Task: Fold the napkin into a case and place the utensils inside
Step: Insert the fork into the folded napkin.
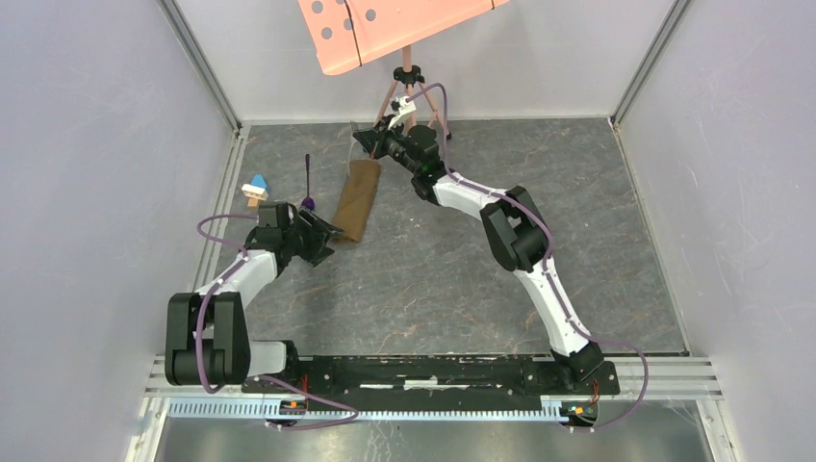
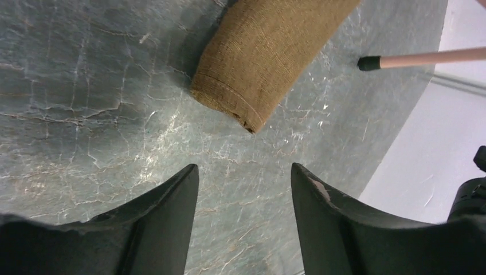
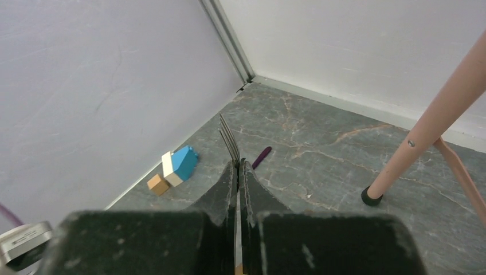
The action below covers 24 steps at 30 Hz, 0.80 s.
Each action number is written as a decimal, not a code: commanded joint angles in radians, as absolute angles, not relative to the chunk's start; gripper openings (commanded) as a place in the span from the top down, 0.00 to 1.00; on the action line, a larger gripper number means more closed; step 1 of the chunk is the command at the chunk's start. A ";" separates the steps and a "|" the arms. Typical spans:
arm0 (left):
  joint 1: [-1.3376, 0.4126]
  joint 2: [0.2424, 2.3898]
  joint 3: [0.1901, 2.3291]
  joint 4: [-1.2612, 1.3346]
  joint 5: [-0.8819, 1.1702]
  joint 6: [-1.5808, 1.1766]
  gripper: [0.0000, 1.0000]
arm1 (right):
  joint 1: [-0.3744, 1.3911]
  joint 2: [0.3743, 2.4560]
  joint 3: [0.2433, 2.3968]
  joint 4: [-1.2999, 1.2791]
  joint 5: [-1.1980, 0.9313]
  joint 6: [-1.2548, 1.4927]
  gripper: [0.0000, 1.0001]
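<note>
The napkin lies folded as a narrow olive-brown case (image 1: 356, 200) (image 2: 269, 51), running diagonally on the grey floor. My left gripper (image 1: 332, 234) (image 2: 243, 169) stands open just short of the case's near end, with only bare floor between its fingers. At the case's far end, my right gripper (image 1: 369, 144) (image 3: 239, 163) is shut on the silver fork (image 3: 228, 137), whose tines stick out past the fingertips. The purple spoon (image 1: 308, 188) (image 3: 261, 156) lies on the floor left of the case, partly hidden behind the right fingers in the right wrist view.
A blue, white and tan toy block (image 1: 256, 190) (image 3: 175, 168) sits by the left wall. A pink tripod (image 1: 408, 82) (image 3: 401, 160) with a pink board (image 1: 385, 29) stands at the back; one rubber-tipped leg (image 2: 424, 57) ends near the case. White walls enclose the floor.
</note>
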<state>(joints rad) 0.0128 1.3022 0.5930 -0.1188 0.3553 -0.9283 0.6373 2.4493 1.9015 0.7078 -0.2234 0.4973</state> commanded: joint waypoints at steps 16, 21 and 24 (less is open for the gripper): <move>0.011 1.505 0.569 0.146 0.263 -1.106 0.39 | 0.630 2.588 2.071 0.622 -0.209 0.482 1.00; 0.013 1.542 0.564 0.178 0.249 -1.096 0.49 | 0.637 2.556 1.991 0.654 -0.213 0.516 1.00; 0.012 1.554 0.551 0.206 0.252 -1.097 0.54 | 0.643 2.540 1.953 0.664 -0.209 0.538 1.00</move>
<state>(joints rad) 0.0128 1.5345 0.5701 0.1429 0.2817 -1.0836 0.6350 2.5889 1.9987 0.6193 -0.2066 0.4980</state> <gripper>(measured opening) 0.482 0.010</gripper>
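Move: The napkin's near end lies about 3 cm ahead of the open left hand, 2 cm to its right and 6 cm below. The right hand already grips the fork near its tines, handle trailing back; the napkin's middle is roughly 8 cm back, 2 cm left and 19 cm below it. From the right hand, the purple spoon lies 15 cm left and 2 cm back; the tripod foot, 14 cm right and 5 cm back; both 20 cm down. Right lowers the gripped fork about 7 cm towards the napkin while left sinks 4 cm, partly closing around its near end. ##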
